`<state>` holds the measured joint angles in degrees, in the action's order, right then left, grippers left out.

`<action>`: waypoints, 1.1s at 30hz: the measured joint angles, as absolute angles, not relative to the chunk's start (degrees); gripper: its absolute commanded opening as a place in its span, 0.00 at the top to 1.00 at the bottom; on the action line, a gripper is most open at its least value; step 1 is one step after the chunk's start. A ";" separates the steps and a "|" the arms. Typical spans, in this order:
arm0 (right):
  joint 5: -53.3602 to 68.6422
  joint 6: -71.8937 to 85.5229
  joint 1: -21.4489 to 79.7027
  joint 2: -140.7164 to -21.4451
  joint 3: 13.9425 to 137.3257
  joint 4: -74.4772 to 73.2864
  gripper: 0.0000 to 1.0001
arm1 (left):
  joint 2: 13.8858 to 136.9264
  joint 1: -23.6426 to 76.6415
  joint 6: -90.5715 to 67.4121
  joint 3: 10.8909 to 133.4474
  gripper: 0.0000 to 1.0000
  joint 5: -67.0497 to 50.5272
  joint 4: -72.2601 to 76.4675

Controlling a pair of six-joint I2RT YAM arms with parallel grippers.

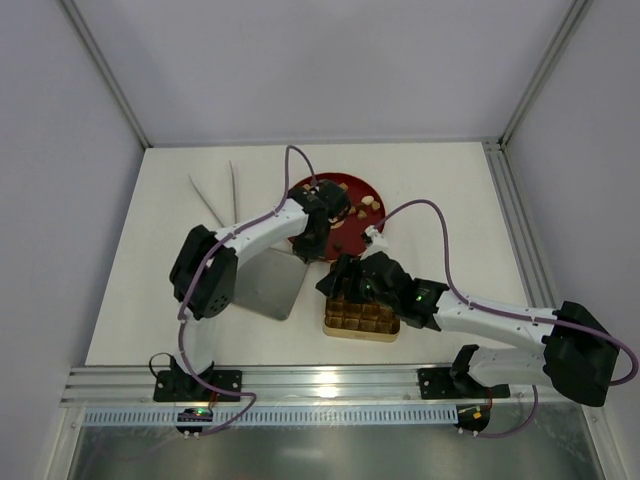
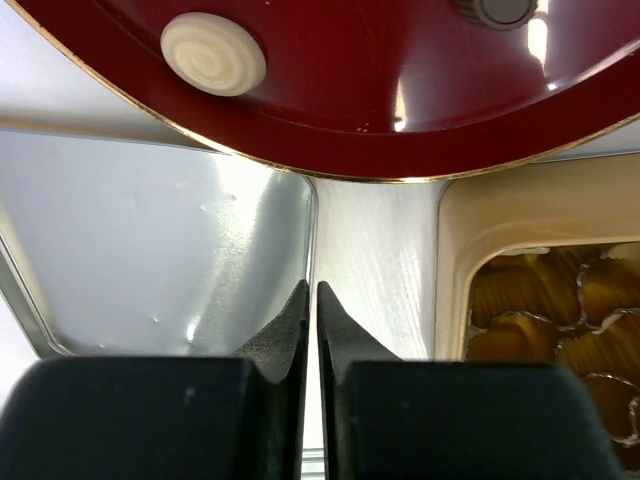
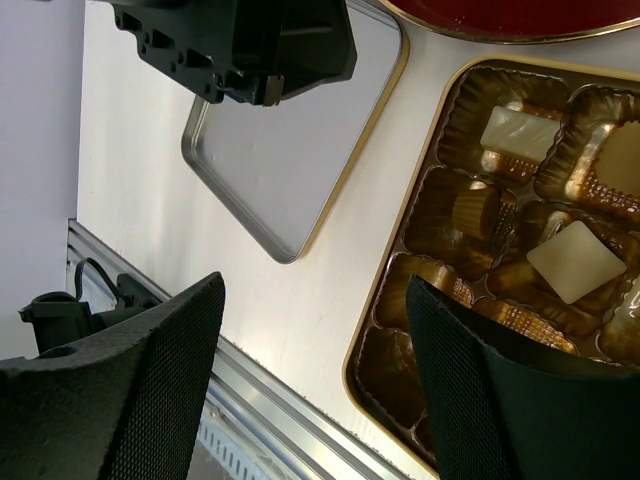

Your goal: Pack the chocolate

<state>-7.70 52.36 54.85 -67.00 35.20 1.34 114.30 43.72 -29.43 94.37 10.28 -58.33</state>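
Note:
Several pieces of the chocolate (image 1: 368, 204) lie on the round red plate (image 1: 352, 187). A cream-white round swirl piece (image 2: 213, 53) rests near the plate's rim (image 2: 400, 150). The gold tin (image 1: 362, 322) holds cream square pieces (image 3: 575, 260) and a caramel round one (image 3: 478, 208) in its cells. My left gripper (image 2: 312, 290) is shut on nothing, over the table between the silver lid (image 2: 150, 250) and the tin (image 2: 455, 280). My right gripper (image 3: 315, 290) is open and empty at the tin's far left corner.
The silver lid (image 1: 270, 285) lies flat left of the tin. Two thin grey strips (image 1: 215, 192) lie at the back left. A metal rail (image 1: 320, 385) runs along the near table edge. The left gripper's body (image 3: 240, 40) hangs above the lid.

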 measured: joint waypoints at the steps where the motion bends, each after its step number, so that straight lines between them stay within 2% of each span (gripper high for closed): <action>1: -7.68 52.53 55.11 -67.55 35.11 1.65 0.26 | 114.30 43.55 -29.30 94.24 0.91 10.35 -58.61; 2: -7.68 52.66 55.22 -67.83 35.09 1.74 0.26 | 114.21 43.29 -29.17 93.71 0.79 10.41 -58.57; 3: -7.68 52.66 55.31 -67.90 35.09 1.85 0.26 | 113.97 42.85 -28.75 92.77 0.72 10.33 -58.37; 7: -7.68 52.53 55.46 -67.85 35.11 2.31 0.26 | 111.15 39.42 -27.99 85.65 0.60 8.93 -57.25; 16: -6.66 50.57 55.77 -69.67 37.19 1.28 0.26 | 105.97 22.74 -25.98 82.52 0.59 13.30 -55.96; 33: -5.17 47.27 55.79 -77.34 43.55 0.67 0.25 | 108.53 12.08 -21.58 77.45 0.62 10.20 -52.38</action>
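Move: The tray's middle lies about 12 cm to the left of the left hand, 3 cm back and 6 cm below; its right rim is nearly under the shut fingers. The tongs lie some 26 cm left and 20 cm ahead, the red plate 7 cm right and 15 cm ahead, the chocolate box 14 cm right and 8 cm back. From the right hand the tray is roughly 17 cm left, 3 cm ahead and 12 cm below. Left hand swings 21 cm left across the tray, opening, then lowers over its left rim; right drifts left. ##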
